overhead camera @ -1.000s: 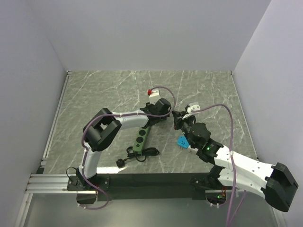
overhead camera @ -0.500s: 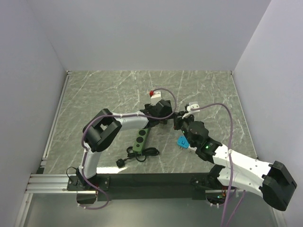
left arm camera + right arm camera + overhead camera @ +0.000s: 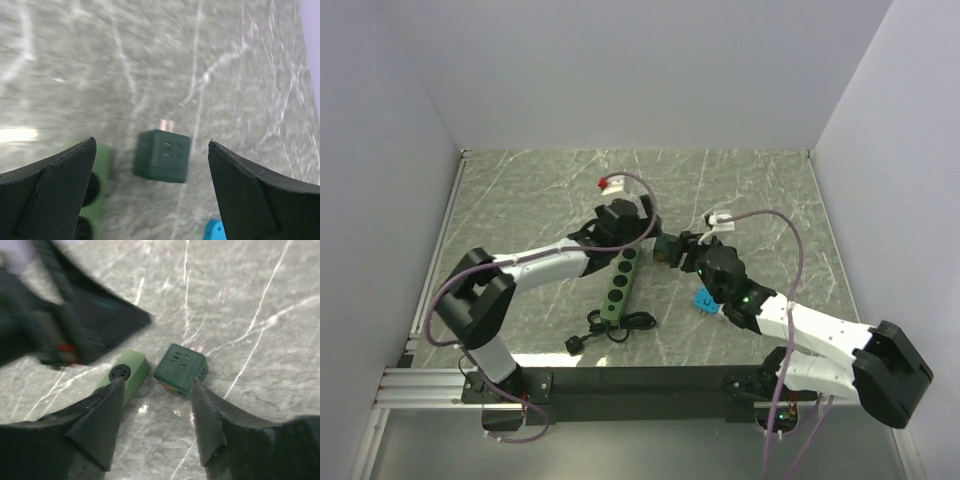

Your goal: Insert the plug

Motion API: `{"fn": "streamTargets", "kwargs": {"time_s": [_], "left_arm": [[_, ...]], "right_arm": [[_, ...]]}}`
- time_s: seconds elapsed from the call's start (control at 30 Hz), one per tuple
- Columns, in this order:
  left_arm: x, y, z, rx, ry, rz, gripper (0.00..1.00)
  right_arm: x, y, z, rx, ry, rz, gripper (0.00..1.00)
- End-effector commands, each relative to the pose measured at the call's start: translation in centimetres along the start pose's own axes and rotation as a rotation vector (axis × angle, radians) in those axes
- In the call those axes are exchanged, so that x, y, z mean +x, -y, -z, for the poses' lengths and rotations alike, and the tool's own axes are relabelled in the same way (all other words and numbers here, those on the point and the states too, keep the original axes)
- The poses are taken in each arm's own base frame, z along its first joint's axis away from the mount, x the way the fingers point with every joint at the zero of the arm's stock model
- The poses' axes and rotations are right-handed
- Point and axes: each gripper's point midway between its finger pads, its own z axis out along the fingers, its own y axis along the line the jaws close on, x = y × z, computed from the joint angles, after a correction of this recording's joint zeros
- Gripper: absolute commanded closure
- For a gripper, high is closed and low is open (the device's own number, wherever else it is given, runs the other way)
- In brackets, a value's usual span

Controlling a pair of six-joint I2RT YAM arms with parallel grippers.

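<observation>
The plug is a dark green cube (image 3: 667, 248) with metal prongs on its far side. It lies on the marble table just right of the far end of the light green power strip (image 3: 619, 281), apart from it. My left gripper (image 3: 636, 233) hovers open above and to the left; the left wrist view has the cube (image 3: 162, 156) below its wide-spread fingers (image 3: 60, 185). My right gripper (image 3: 682, 251) is open right behind the cube (image 3: 181, 368), nothing between its fingers (image 3: 207, 425). An end socket of the strip (image 3: 120, 372) faces up.
A blue block (image 3: 705, 298) lies right of the strip under my right arm. The strip's black cord and plug (image 3: 609, 330) coil at its near end. Purple cables loop over both wrists. Grey walls close in the table on three sides.
Both grippers have opened. The left gripper has pulled back up and to the left, away from the cube. The right gripper has opened behind the cube, which now lies free beside the strip.
</observation>
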Motion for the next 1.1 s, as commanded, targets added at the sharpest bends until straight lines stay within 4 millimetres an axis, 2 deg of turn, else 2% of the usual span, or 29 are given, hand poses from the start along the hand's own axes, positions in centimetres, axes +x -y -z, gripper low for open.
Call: {"fn": "streamTargets", "kwargs": {"time_s": [0.0,0.03,0.1,0.13,0.2,0.23,0.27,0.33,0.57,0.6,0.63,0.7,0.83,1.07], "left_arm": [[-2.8,-1.8,1.3,0.022,0.065,0.033,0.01],[-3.2,-2.5,1.7,0.01,0.078,0.038,0.01],[-4.0,-4.2,2.6,-0.015,0.104,0.045,0.01],[-4.3,-4.8,2.9,-0.027,0.113,0.048,0.0],[-4.7,-5.9,3.8,-0.043,0.132,0.057,0.01],[-5.0,-6.3,4.0,-0.05,0.144,0.061,0.0],[-4.9,-6.8,4.5,-0.053,0.148,0.066,0.01],[-4.8,-7.8,4.9,-0.062,0.153,0.074,0.01],[-5.7,-9.1,6.3,-0.055,0.179,0.087,0.0],[-5.8,-9.3,6.5,-0.057,0.181,0.087,0.0],[-5.6,-9.5,6.6,-0.059,0.178,0.086,0.0],[-5.8,-9.8,6.9,-0.063,0.186,0.081,0.01],[-5.6,-10.4,7.4,-0.071,0.185,0.08,0.01],[-6.3,-10.6,8.5,-0.052,0.214,0.093,0.0]], "right_arm": [[0.5,-0.7,-1.5,0.022,-0.058,-0.091,0.21],[1.9,-0.7,-2.1,0.032,-0.101,-0.09,0.16],[2.4,-1.5,-3.0,0.03,-0.137,-0.126,0.09],[4.0,-1.2,-3.7,0.058,-0.178,-0.12,0.09],[4.2,-1.4,-4.7,0.082,-0.19,-0.141,0.07],[5.3,-1.2,-5.2,0.096,-0.217,-0.133,0.07],[5.1,-1.6,-5.6,0.095,-0.215,-0.147,0.07],[5.6,-1.1,-6.2,0.131,-0.219,-0.143,0.07],[5.7,0.1,-7.8,0.241,-0.214,-0.109,0.06],[6.5,0.5,-8.1,0.264,-0.232,-0.097,0.06],[6.1,0.5,-8.5,0.277,-0.219,-0.095,0.06],[7.1,1.0,-9.0,0.306,-0.24,-0.074,0.06],[7.7,1.5,-10.2,0.332,-0.257,-0.07,0.06],[8.7,2.6,-11.0,0.373,-0.274,-0.058,0.07]]}}
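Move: The green plug cube sits on the table roughly 8 cm ahead of the right hand, 4 cm to its left and 14 cm below. The green power strip's middle is some 11 cm left of the cube and 8 cm nearer the bases, and the blue adapter about 10 cm right of it and 12 cm nearer. From the empty left hand the cube is 5 cm to the right, 10 cm down and 1 cm ahead. Down onto the green cube goes the right hand, sinking some 13 cm while reaching 7 cm forward and a little left, levelling off briefly midway. Its half-open fingers spread wide, tip down over 20 degrees and turn slightly clockwise to come astride the cube, without closing. The open left hand clears off about 14 cm to the left. ##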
